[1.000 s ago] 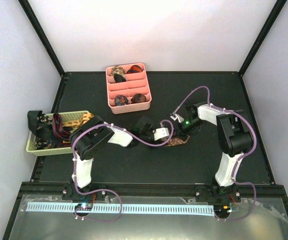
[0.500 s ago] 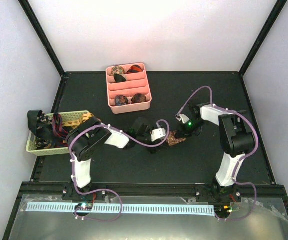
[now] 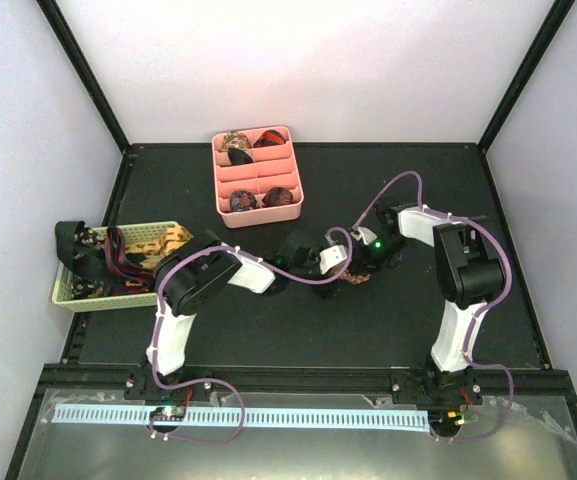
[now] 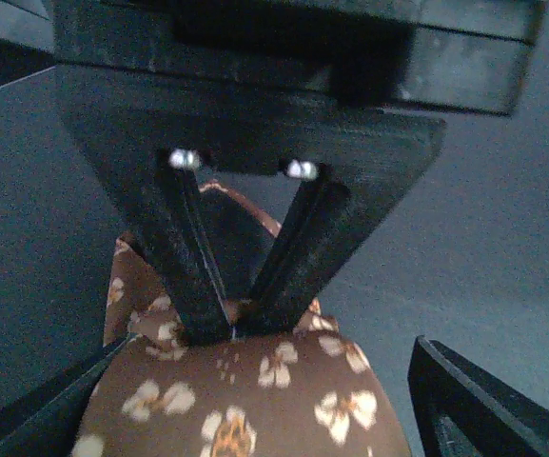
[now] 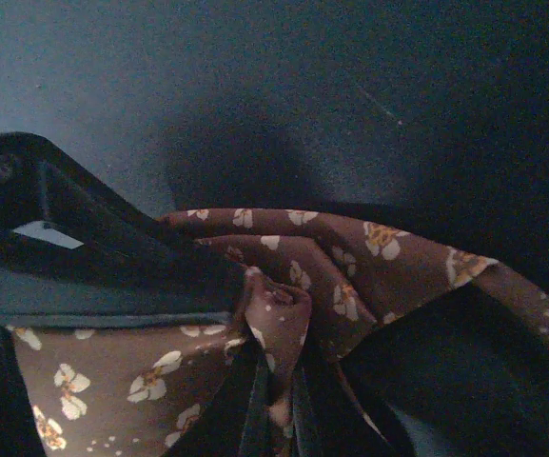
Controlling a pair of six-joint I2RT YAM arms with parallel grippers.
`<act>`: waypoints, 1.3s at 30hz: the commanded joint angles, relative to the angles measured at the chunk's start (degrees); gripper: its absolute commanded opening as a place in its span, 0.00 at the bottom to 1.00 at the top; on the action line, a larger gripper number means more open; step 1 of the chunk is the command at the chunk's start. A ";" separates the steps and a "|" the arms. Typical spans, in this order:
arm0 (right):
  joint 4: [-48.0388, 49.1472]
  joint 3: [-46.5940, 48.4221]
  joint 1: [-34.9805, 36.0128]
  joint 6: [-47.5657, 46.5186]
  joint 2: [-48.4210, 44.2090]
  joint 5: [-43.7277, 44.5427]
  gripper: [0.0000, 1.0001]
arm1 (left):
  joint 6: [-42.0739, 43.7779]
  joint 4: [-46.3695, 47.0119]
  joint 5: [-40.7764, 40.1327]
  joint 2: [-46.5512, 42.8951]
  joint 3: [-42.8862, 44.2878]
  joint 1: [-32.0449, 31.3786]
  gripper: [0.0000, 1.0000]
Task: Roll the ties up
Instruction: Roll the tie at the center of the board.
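Observation:
A brown necktie with pale flowers (image 3: 352, 281) lies bunched at mid-table between both grippers. In the left wrist view the tie (image 4: 255, 400) fills the bottom, and my left gripper (image 4: 231, 328) is open, the right gripper's fingertips pinching a fold of it. In the right wrist view my right gripper (image 5: 279, 381) is shut on a bunched fold of the same tie (image 5: 350, 257). From above, the left gripper (image 3: 340, 268) and the right gripper (image 3: 360, 272) meet over the tie. Several rolled ties (image 3: 242, 201) sit in the pink tray (image 3: 257, 176). More ties (image 3: 118, 255) lie in the woven basket (image 3: 148, 238).
The pink divided tray stands at the back, left of centre. The pale basket hangs over the table's left edge. Purple cables (image 3: 388, 195) loop over both arms. Black frame posts rise at the back corners.
My left gripper has moved right towards the right gripper, and the tie has bunched up shorter between them. The right arm has shifted only slightly.

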 commanded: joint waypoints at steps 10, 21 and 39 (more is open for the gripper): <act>0.89 -1.09 -1.28 0.80 0.80 4.15 0.04 | 2.40 -8.92 -7.25 1.30 -0.35 -1.26 0.47; -6.54 4.19 -6.22 -4.34 -1.99 0.14 0.36 | 10.01 -18.03 -7.24 0.38 -2.46 -0.84 0.41; -9.50 5.04 -5.24 -6.78 4.93 -3.94 0.59 | 10.71 -22.28 -6.91 2.10 1.05 -0.73 0.40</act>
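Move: The tie's rolled part sits between the left hand's open fingers, about 1 cm to their right and 1 cm below. From the right hand, whose shut fingers already pinch the cloth, the roll lies some 4 cm to the left, nearly level in depth and height. The tie's loose tip lies roughly 7 cm right of the left hand, level with it and about 3 cm below. Left fingers sink 1.5 cm and close on the roll; right fingers open, backing off 5 cm right and forward. ##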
